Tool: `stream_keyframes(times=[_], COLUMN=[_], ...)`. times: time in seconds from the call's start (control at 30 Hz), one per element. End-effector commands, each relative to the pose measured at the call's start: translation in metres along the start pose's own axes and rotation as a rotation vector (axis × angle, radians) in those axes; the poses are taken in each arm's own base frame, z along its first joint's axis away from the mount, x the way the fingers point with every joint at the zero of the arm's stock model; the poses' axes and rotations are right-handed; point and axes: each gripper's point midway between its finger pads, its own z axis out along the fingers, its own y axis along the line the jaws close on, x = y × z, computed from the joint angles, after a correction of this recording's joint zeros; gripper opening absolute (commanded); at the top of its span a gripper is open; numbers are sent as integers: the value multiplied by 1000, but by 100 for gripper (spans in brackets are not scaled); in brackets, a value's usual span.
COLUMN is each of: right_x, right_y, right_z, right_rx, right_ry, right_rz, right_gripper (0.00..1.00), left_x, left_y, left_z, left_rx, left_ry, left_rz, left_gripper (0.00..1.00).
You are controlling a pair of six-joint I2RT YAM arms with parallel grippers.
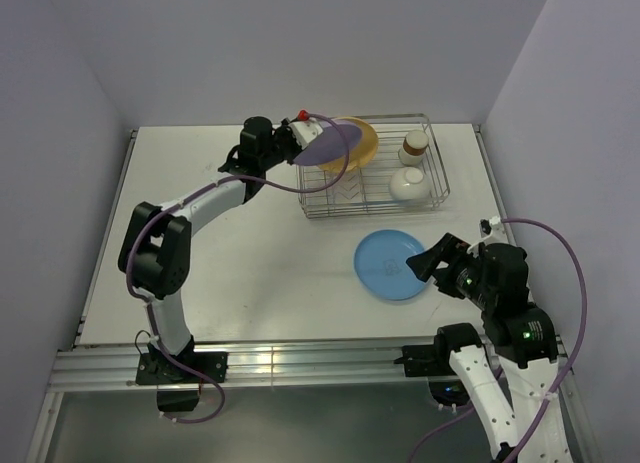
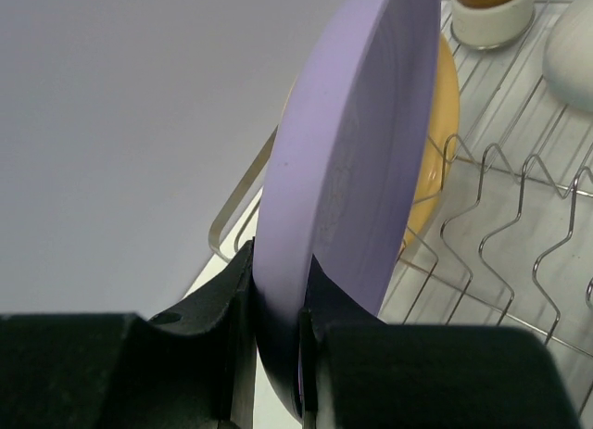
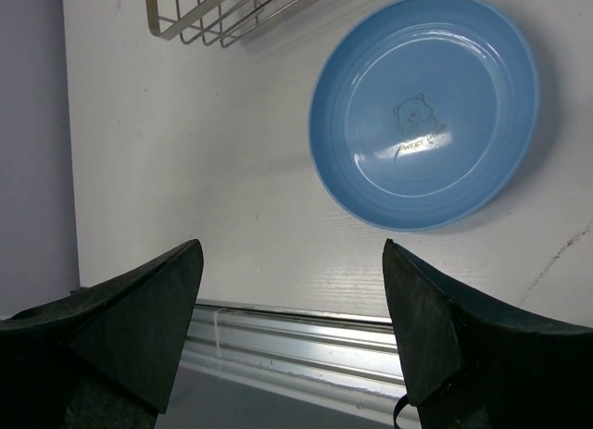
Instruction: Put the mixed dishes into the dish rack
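My left gripper (image 1: 305, 138) is shut on the edge of the lavender plate (image 1: 333, 143), holding it upright over the left end of the wire dish rack (image 1: 437, 186); in the left wrist view the lavender plate (image 2: 357, 160) stands just in front of the orange plate (image 2: 440, 142), which leans in the rack. The orange plate (image 1: 362, 143), a white cup with a brown rim (image 1: 414, 145) and a white bowl (image 1: 407, 184) are in the rack. The blue plate (image 1: 392, 264) lies flat on the table. My right gripper (image 1: 428, 261) hovers open at its right edge; the blue plate (image 3: 426, 109) lies ahead of the fingers.
The rack's V-shaped dividers (image 2: 519, 234) run in front of the orange plate. The table's metal front rail (image 3: 306, 332) lies just below my right gripper. White walls close in the table on three sides.
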Motion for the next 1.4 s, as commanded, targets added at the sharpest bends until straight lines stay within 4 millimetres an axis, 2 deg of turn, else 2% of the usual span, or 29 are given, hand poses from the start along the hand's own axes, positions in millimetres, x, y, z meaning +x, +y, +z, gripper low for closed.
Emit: stream_keyframes(times=[0.0, 0.27, 0.47, 0.5, 0.53, 0.57, 0.6, 0.63, 0.7, 0.73, 0.8, 0.9, 1.0, 1.03, 1.07, 1.1, 1.13, 1.2, 1.23, 1.3, 1.33, 1.37], right_x=[-7, -8, 0, 1, 1, 0, 0, -2, -3, -3, -3, -3, 0, 4, 6, 7, 12, 13, 17, 25, 27, 30], right_y=[-4, -5, -10, -9, -9, -8, -8, -6, -7, -7, -7, -10, -13, -15, -16, -16, -20, -30, -38, -56, -60, -63], right_z=[5, 2, 2, 1, 0, -1, -2, -4, -6, -7, -8, -8, -2, 2, 6, 10, 16, 24, 30, 40, 44, 49], right_rx=[7, 10, 5, 2, -1, -5, -4, -6, -1, 0, 3, 14, 25, 27, 27, 30, 45, 102, 142, 239, 268, 282], right_ry=[-61, -84, -79, -76, -77, -82, -80, -88, -92, -95, -92, -96, -84, -63, -49, -38, -16, -7, 4, 45, 62, 77], right_rz=[20, 46, 56, 56, 53, 52, 51, 48, 45, 41, 37, 29, 34, 43, 51, 58, 83, 114, 146, 189, 201, 215], right_gripper=[85, 85, 85, 85, 85, 85, 85, 85, 85, 85, 85, 85, 85, 85, 85, 85, 85, 85, 85, 86, 86, 86], left_x=[-31, -20, -16, -14, -21, -5, -4, -12, -1, -6, 3, 0, 2, -11, -14, -10, -27, -32, -43, -48, -59, -63], left_y=[10, -11, -30, -32, -28, -42, -44, -41, -57, -55, -67, -70, -68, -59, -54, -51, -39, -30, -16, -4, 8, 11], left_z=[6, 6, 14, 17, 22, 30, 34, 40, 51, 57, 65, 76, 77, 75, 72, 67, 60, 51, 43, 33, 23, 18], left_rx=[2, 69, 123, 130, 128, 168, 178, 175, 188, 181, 203, 196, 138, 93, 59, 21, -20, -68, -118, -170, -208, -224], left_ry=[-141, -152, -154, -144, -151, -105, -97, -105, -55, -60, -31, -31, -8, -44, -51, -36, -75, -73, -79, -65, -72, -70], left_rz=[66, 29, 6, 1, 5, -12, -5, 4, 7, 11, -6, -27, -86, -96, -111, -139, -144, -181, -186, -205, -211, -226], left_gripper=[0, 0, 0, 0, 0, 0, 0, 0, 0, 0, 0, 0, 52, 80, 92, 99, 99, 99, 99, 99, 99, 99])
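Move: The left hand grips the purple plate's rim; the rack slot for it is level ahead, about 14 cm right and 12 below. The yellow plate stands 4 cm beyond that slot and 2 farther right; the white bowl lies 30 cm right of the hand, 5 back. From the open right hand, the blue plate is roughly 5 cm ahead, 6 left and 20 below. Left carries the purple plate 9 cm right and down into the rack, opens wide; right sinks 7 cm. ##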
